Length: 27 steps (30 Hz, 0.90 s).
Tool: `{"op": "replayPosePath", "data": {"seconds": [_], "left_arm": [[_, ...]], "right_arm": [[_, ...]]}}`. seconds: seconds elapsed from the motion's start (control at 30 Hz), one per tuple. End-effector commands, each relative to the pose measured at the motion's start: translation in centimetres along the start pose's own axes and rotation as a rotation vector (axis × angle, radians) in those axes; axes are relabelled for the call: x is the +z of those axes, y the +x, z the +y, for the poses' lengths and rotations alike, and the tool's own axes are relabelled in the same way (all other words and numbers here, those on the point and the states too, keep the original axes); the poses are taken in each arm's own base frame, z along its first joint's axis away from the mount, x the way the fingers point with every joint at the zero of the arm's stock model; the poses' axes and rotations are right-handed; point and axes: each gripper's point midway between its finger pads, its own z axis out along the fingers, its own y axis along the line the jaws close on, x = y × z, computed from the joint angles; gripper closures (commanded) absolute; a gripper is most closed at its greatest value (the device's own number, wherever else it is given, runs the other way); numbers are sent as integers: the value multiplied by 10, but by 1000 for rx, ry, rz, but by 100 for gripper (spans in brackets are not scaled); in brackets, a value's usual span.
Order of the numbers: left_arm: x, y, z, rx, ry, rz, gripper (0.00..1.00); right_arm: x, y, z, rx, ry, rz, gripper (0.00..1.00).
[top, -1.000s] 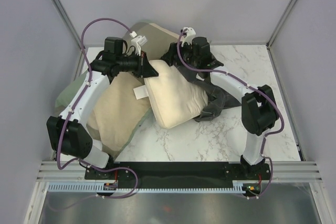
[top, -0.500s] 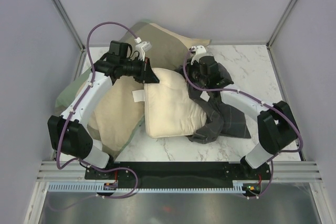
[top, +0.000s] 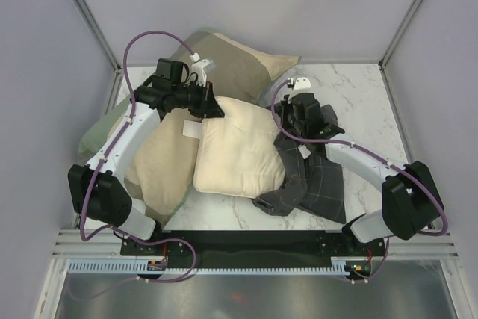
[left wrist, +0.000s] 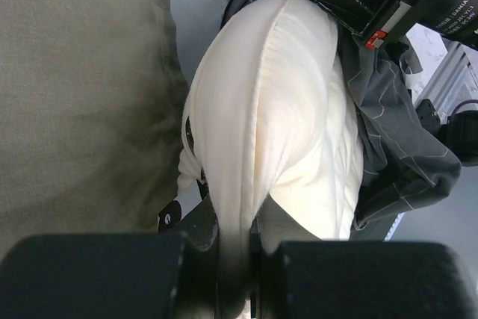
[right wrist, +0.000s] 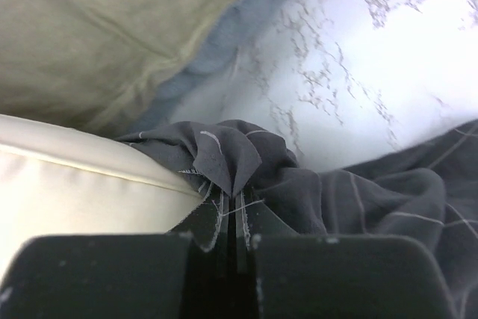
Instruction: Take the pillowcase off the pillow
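The cream pillow [top: 239, 156] lies mid-table, its far left corner pinched in my left gripper [top: 216, 108], which is shut on it. In the left wrist view the pillow [left wrist: 269, 110] bulges up from between the jaws of the left gripper [left wrist: 240, 248]. The dark checked pillowcase [top: 308, 183] is bunched along the pillow's right side and covers only that edge. My right gripper [top: 284, 116] is shut on a gathered fold of the pillowcase [right wrist: 231, 156] beside the pillow [right wrist: 67, 184]; the right gripper [right wrist: 236, 218] has fabric pressed between its fingers.
A larger olive-and-tan pillow [top: 231, 56] lies behind and to the left of the cream one, under my left arm, its tan part [top: 160, 162] reaching the front left. Bare marble table [top: 358, 95] shows at the far right. Frame walls enclose the table.
My right gripper has shut on the pillowcase and drawn back to the right and nearer, dragging the case farther off the pillow. The pillow has swung flatter; the left gripper keeps its hold.
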Motion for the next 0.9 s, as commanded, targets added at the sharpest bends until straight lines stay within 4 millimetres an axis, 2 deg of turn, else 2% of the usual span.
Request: {"op": "replayPosePath", "data": {"seconds": [0.0, 0.13, 0.33, 0.53, 0.63, 0.67, 0.73, 0.77, 0.8, 0.83, 0.87], "left_arm": [[-32, -55, 5, 160, -112, -200, 98], [-35, -56, 7, 156, -121, -204, 98], [-42, -58, 16, 141, -146, -218, 98], [-36, -57, 18, 121, -125, -206, 98], [-38, -58, 25, 108, -166, -212, 98], [-39, -58, 31, 96, -183, -213, 98], [-43, -60, 41, 65, -213, -224, 98], [-48, -61, 50, 33, -232, -236, 98], [-50, -62, 55, 16, -242, -242, 98], [-53, -63, 61, -1, -254, -249, 98], [-57, -64, 70, -29, -271, -261, 98]], "right_arm": [[-12, 50, -52, -57, 178, 158, 100], [-14, 62, -83, -11, 242, 185, 100], [-15, 69, -103, -1, 273, 207, 100], [-11, 61, -75, 5, 111, 213, 100], [-20, 45, -62, 28, 51, 186, 96], [-28, 30, -57, 30, 29, 150, 95], [-40, 17, -51, 34, -4, 128, 81], [-53, -1, -46, 37, -30, 82, 75], [-61, -9, -44, 35, -39, 65, 50], [-70, -10, -43, 31, -45, 73, 39], [-85, -28, -41, 27, -53, 24, 32]]}}
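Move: The pillowcase's dark bulk lies about 13 cm back, 5 cm right and 12 cm below the right hand, which still pinches its far rim; its white label is roughly 8 cm back, 6 cm right and 9 cm lower. The cream pillow's middle is some 7 cm back, 11 cm left and 7 cm below that hand. From the left hand, gripping the pillow's far left corner, the pillowcase is about 24 cm right, 11 cm back and 16 cm down. The pillowcase's rim, pinched in the right fingers, is drawn about 7 cm rightward and 3.5 cm down, away from the pillow; then the right fingers open well apart and the hand backs off and rises about 5 cm. The left hand keeps its grip on the pillow corner, pulling it the other way, nearly 4 cm left and somewhat forward, mostly at the end. ##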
